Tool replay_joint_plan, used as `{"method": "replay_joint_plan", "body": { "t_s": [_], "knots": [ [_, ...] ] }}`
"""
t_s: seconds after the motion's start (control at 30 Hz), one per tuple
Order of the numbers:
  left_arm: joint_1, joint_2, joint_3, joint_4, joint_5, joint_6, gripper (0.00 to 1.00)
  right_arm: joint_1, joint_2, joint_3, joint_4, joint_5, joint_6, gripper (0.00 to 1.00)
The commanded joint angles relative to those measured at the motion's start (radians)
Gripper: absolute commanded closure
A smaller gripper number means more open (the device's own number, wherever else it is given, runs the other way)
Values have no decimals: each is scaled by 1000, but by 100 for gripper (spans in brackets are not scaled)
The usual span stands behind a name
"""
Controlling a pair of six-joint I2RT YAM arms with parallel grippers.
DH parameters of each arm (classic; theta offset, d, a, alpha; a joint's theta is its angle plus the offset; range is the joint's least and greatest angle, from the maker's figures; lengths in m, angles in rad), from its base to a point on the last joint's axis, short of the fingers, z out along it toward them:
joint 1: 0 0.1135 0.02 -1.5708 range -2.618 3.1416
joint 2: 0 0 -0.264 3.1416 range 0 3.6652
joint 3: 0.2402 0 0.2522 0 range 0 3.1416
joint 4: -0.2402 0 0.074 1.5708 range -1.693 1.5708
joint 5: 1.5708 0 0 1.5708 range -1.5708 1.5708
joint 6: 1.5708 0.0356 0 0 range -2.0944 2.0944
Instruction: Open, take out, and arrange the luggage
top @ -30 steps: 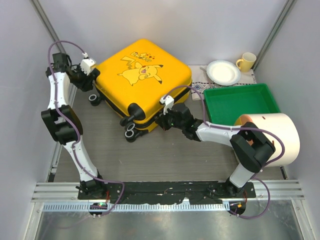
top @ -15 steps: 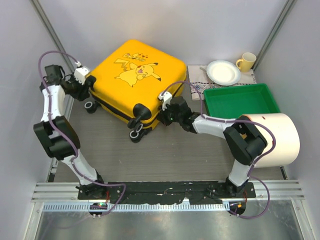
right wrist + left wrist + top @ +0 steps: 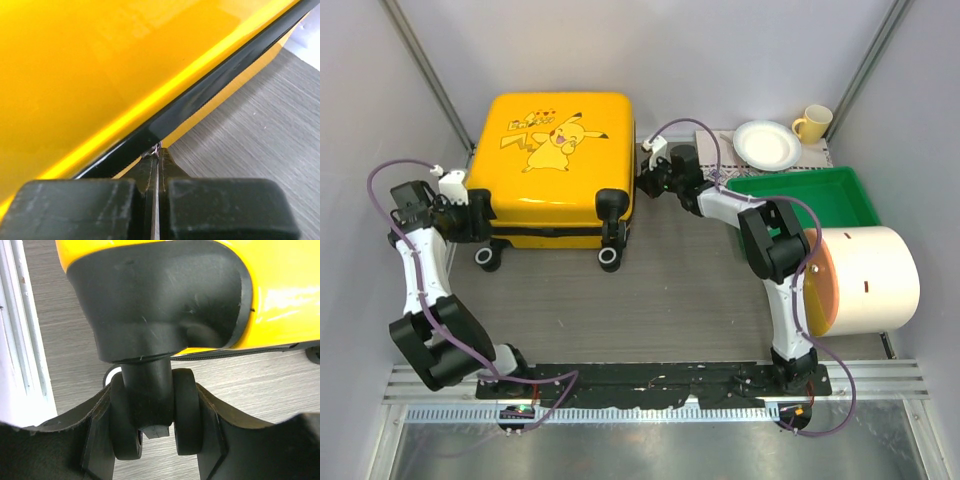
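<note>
The yellow luggage (image 3: pixel 550 165) with the Pikachu print lies flat at the back left, its wheels toward the near side and its black zipper trim closed. My left gripper (image 3: pixel 473 217) is at its near left corner. In the left wrist view the left gripper (image 3: pixel 154 407) is shut on a black double wheel (image 3: pixel 150 410) under the yellow shell (image 3: pixel 280 285). My right gripper (image 3: pixel 646 180) is at the luggage's right side. In the right wrist view the right gripper (image 3: pixel 157 151) is shut on the small metal zipper pull (image 3: pixel 156 148) by the black trim (image 3: pixel 200 95).
A green tray (image 3: pixel 800 205) stands right of the luggage, with a large cream cylinder (image 3: pixel 870 280) with an orange end in front of it. A white plate (image 3: pixel 767 143) and a yellow mug (image 3: pixel 812 122) sit on a cloth at the back right. Walls close in on both sides.
The luggage has swung round and slid to the back left, squared to the walls. Both grippers went with it, and the right arm now reaches far back.
</note>
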Motion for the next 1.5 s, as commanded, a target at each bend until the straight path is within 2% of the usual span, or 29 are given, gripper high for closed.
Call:
{"method": "replay_joint_plan", "body": {
  "t_s": [0.0,0.2,0.33,0.4,0.6,0.67,0.8,0.93,1.07,1.23,1.33,1.47],
  "knots": [
    [-42,48,-12,64,149,-108,100,-37,-26,63,92,-142,-51,99],
    [-44,60,17,102,155,-203,100,-46,-174,-171,64,-269,-173,99],
    [-56,24,-16,119,147,-240,100,-23,-241,-309,66,-280,-184,99],
    [-65,1,-54,124,144,-259,100,4,-247,-331,104,-259,-161,99],
    [-80,-111,-171,129,129,-359,100,81,-244,-326,201,-119,103,99],
    [-85,-162,-197,129,121,-386,100,95,-290,-388,240,-60,211,99],
    [-88,-220,-245,121,120,-415,100,144,-388,-532,299,30,311,99],
    [-90,-231,-253,96,113,-414,100,148,-436,-572,350,1,315,99],
    [-90,-243,-250,95,112,-435,100,153,-508,-627,282,-58,232,99],
    [-96,-263,-269,128,139,-518,100,227,-531,-739,404,65,339,99],
    [-111,-279,-300,148,146,-553,100,271,-490,-728,495,131,347,99],
    [-130,-299,-325,164,149,-576,100,259,-424,-649,560,212,284,99]
  ]
}}
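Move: My shut right fingertips are already on the zipper pull, at the seam on the suitcase's right side. The suitcase's near right corner lies about 14 cm back and 4 cm left, at seam height. The upper right wheel is some 14 cm back, 9 cm left and 7 cm higher; the lower right wheel about 18 cm back, 9 cm left and 8 cm lower. My left hand already grips the upper left wheel; that corner is roughly 39 cm to its right, 1 cm back and 6 cm below. I draw the zipper pull back along the seam with my right hand, about 18 cm towards the near right corner, pausing briefly about midway; the wrist swings some 15 degrees counter-clockwise, then back, ending rolled left side up and tipped down. My left hand keeps hold of the upper left wheel, easing about 6 cm right and a little back while it rolls left side down. ##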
